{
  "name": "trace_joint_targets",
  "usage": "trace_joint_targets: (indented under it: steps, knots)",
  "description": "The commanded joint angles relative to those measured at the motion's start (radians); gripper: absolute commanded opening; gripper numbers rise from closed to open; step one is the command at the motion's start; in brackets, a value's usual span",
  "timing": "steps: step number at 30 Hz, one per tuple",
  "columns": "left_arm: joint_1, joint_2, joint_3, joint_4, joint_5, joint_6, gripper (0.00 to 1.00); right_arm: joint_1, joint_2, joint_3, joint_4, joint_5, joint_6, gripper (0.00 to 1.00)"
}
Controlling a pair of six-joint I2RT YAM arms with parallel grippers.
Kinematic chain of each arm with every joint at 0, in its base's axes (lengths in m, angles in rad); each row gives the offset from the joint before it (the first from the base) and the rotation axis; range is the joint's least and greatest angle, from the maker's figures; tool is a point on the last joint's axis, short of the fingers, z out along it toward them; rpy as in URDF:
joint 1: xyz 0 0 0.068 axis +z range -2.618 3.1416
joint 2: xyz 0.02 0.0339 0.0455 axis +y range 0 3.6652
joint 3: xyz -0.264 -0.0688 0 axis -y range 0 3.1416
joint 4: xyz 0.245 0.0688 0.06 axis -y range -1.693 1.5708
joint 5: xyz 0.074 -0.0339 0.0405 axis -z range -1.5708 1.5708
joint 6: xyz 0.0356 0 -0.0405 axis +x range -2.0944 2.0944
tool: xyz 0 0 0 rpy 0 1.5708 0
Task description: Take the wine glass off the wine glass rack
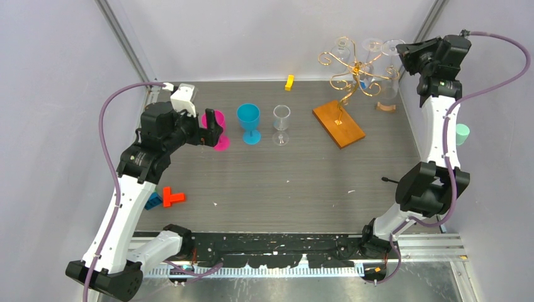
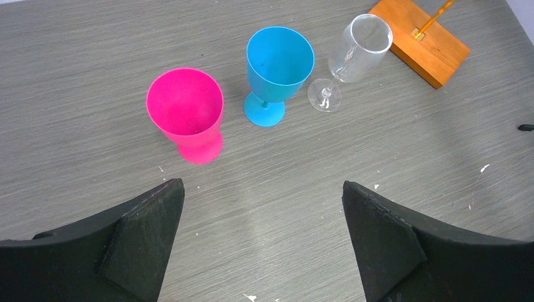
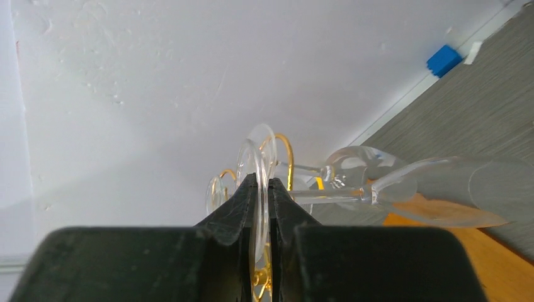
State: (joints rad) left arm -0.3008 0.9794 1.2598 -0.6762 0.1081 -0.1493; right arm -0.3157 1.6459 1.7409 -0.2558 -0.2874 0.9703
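Note:
The wine glass rack [image 1: 350, 70] is gold wire with curled arms on an orange-brown wooden base [image 1: 339, 123], at the back right. Several clear wine glasses hang upside down from it. My right gripper [image 1: 404, 54] is at the rack's right side, shut on the round foot of one hanging wine glass [image 1: 391, 74]. In the right wrist view the gripper [image 3: 259, 180] pinches that foot [image 3: 254, 157] edge-on, and the stem and bowl [image 3: 453, 189] run off to the right. My left gripper [image 1: 213, 129] is open and empty above the table [image 2: 263, 185], near a pink goblet [image 2: 186, 113].
A blue goblet [image 1: 249, 123] and a clear glass [image 1: 281, 123] stand in a row with the pink goblet [image 1: 220, 132], left of the rack base. A yellow block [image 1: 289, 82], a red block [image 1: 171, 197], a brown piece [image 1: 386, 107] and a mint cup [image 1: 463, 133] lie around. The back wall is close behind the rack.

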Motion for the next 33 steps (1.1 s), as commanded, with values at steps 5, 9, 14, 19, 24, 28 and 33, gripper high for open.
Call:
trace_joint_targets:
  steps: [5, 9, 14, 19, 24, 28, 33]
  knots:
    - [0.002, -0.010, -0.002, 0.068, 0.047, -0.010, 1.00, 0.006, -0.109, 0.044, -0.099, 0.314, -0.067, 0.00]
    - [0.002, -0.007, -0.001, 0.076, 0.073, -0.018, 1.00, 0.023, -0.184, 0.010, -0.105, 0.329, -0.066, 0.00]
    - [0.002, -0.006, 0.001, 0.079, 0.103, -0.027, 1.00, 0.052, -0.255, 0.017, -0.204, 0.353, -0.047, 0.00]
    - [0.001, -0.005, 0.001, 0.095, 0.152, -0.038, 1.00, 0.111, -0.355, -0.011, -0.265, 0.366, -0.066, 0.00]
    - [0.002, 0.001, 0.003, 0.122, 0.194, -0.071, 1.00, 0.247, -0.449, -0.049, -0.356, 0.424, -0.108, 0.00]
    - [0.002, 0.005, -0.002, 0.136, 0.242, -0.100, 1.00, 0.299, -0.541, -0.122, -0.418, 0.441, -0.087, 0.00]
    - [0.000, 0.030, -0.007, 0.154, 0.339, -0.134, 1.00, 0.315, -0.645, -0.220, -0.443, 0.361, -0.033, 0.00]
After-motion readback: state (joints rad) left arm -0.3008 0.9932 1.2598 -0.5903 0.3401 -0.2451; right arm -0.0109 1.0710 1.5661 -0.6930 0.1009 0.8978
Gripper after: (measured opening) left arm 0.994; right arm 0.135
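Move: The right fingers already hold a clear wine glass by its foot, bowl hanging below. The rack's right-hand arm tip lies about 8 cm back and 2 left of that hand, the rack hub some 14 left and 7 back, both a little lower; another hanging glass is 9 left and 3 farther out. The standing clear glass is roughly 41 left, 12 back and 32 below. From the empty left hand, the held glass is some 58 cm right and 20 ahead. Keeping its pinch on the glass's foot, the right hand swings about 3 cm right, slightly down, round the rack's arm tip, then draws the glass back some 18 cm while lifting, curves left past its starting line and begins to sink again. The left hand, wide open, drifts 4 cm right and a little up, rolling left-side-down and turning clockwise about 10 degrees. ##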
